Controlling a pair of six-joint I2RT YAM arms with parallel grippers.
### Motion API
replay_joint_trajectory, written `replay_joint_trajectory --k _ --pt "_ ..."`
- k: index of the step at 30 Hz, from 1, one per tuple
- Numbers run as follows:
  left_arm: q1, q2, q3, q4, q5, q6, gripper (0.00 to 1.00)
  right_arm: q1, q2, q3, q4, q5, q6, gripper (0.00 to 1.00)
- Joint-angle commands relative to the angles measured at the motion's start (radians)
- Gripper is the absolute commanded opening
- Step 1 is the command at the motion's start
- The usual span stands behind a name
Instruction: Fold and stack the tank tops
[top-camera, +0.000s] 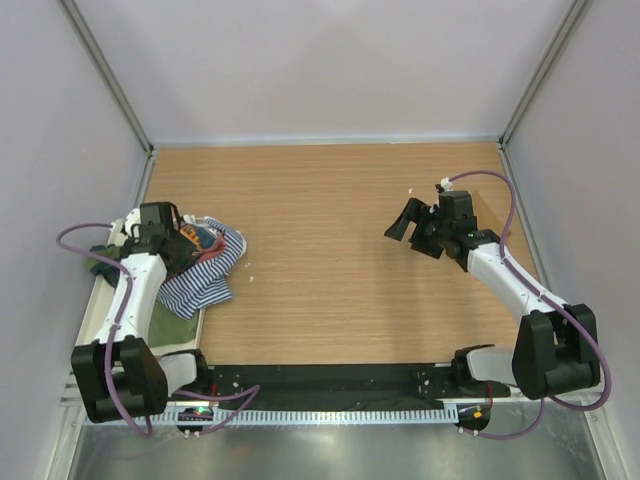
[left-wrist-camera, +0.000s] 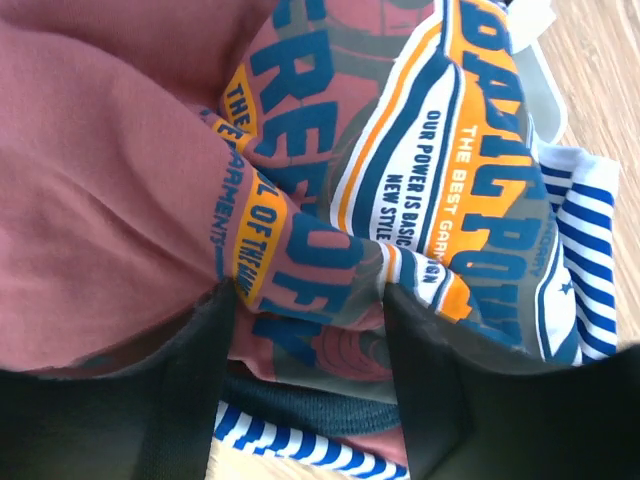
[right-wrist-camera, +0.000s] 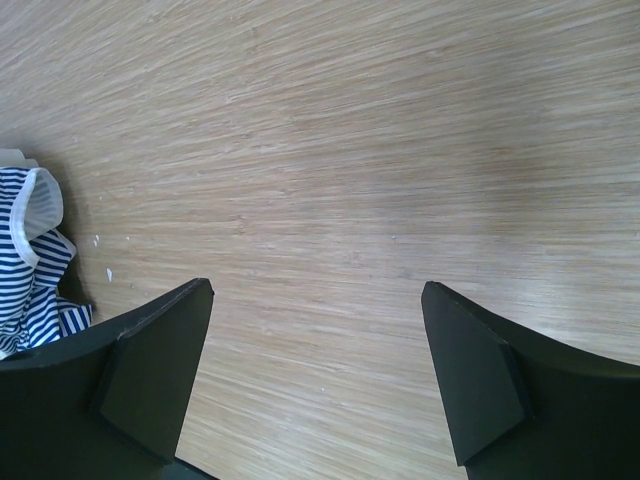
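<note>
A heap of tank tops lies at the table's left edge. The rust-red tank top (left-wrist-camera: 110, 180) with its blue, orange and white chest graphic fills the left wrist view, with the navy-white striped tank top (left-wrist-camera: 585, 240) under and beside it. My left gripper (left-wrist-camera: 305, 335) is pressed down into the heap (top-camera: 200, 262). Its jaws stand apart on either side of a fold of the rust-red cloth and its navy trim. An olive green tank top (top-camera: 172, 322) spreads below the heap. My right gripper (top-camera: 408, 222) hovers open over bare wood at the right, holding nothing.
A white tray (top-camera: 100, 312) sits under the clothes at the left wall. The striped tank top's edge (right-wrist-camera: 25, 265) shows at the far left of the right wrist view. Grey walls enclose the wooden table (top-camera: 330, 260) on three sides.
</note>
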Motion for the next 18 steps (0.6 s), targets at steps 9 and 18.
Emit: replay_joint_trajectory --k 9,18 --pt "0.004 -0.067 0.007 0.071 -0.017 -0.026 0.0 0.008 -0.018 0.005 0.035 -0.013 -0.014 0.92" --pt "0.003 -0.259 0.524 -0.092 -0.153 0.073 0.0 0.007 -0.027 0.014 0.017 -0.007 -0.017 0.92"
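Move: The red tank top lies right beneath the left hand, its middle some 2 cm ahead and 2 cm below, a fold already standing between the half-open fingers. The striped top lies about 6 cm to the left hand's right and 5 cm back, some 5 cm lower; the green cloth about 15 cm straight back, some 7 cm down. From the right hand, the red top lies about 47 cm left, 2 cm back and slightly lower. The left fingers pinch the red tank top's printed fold, then lift it about 15 cm, tipping up some 20 degrees. ##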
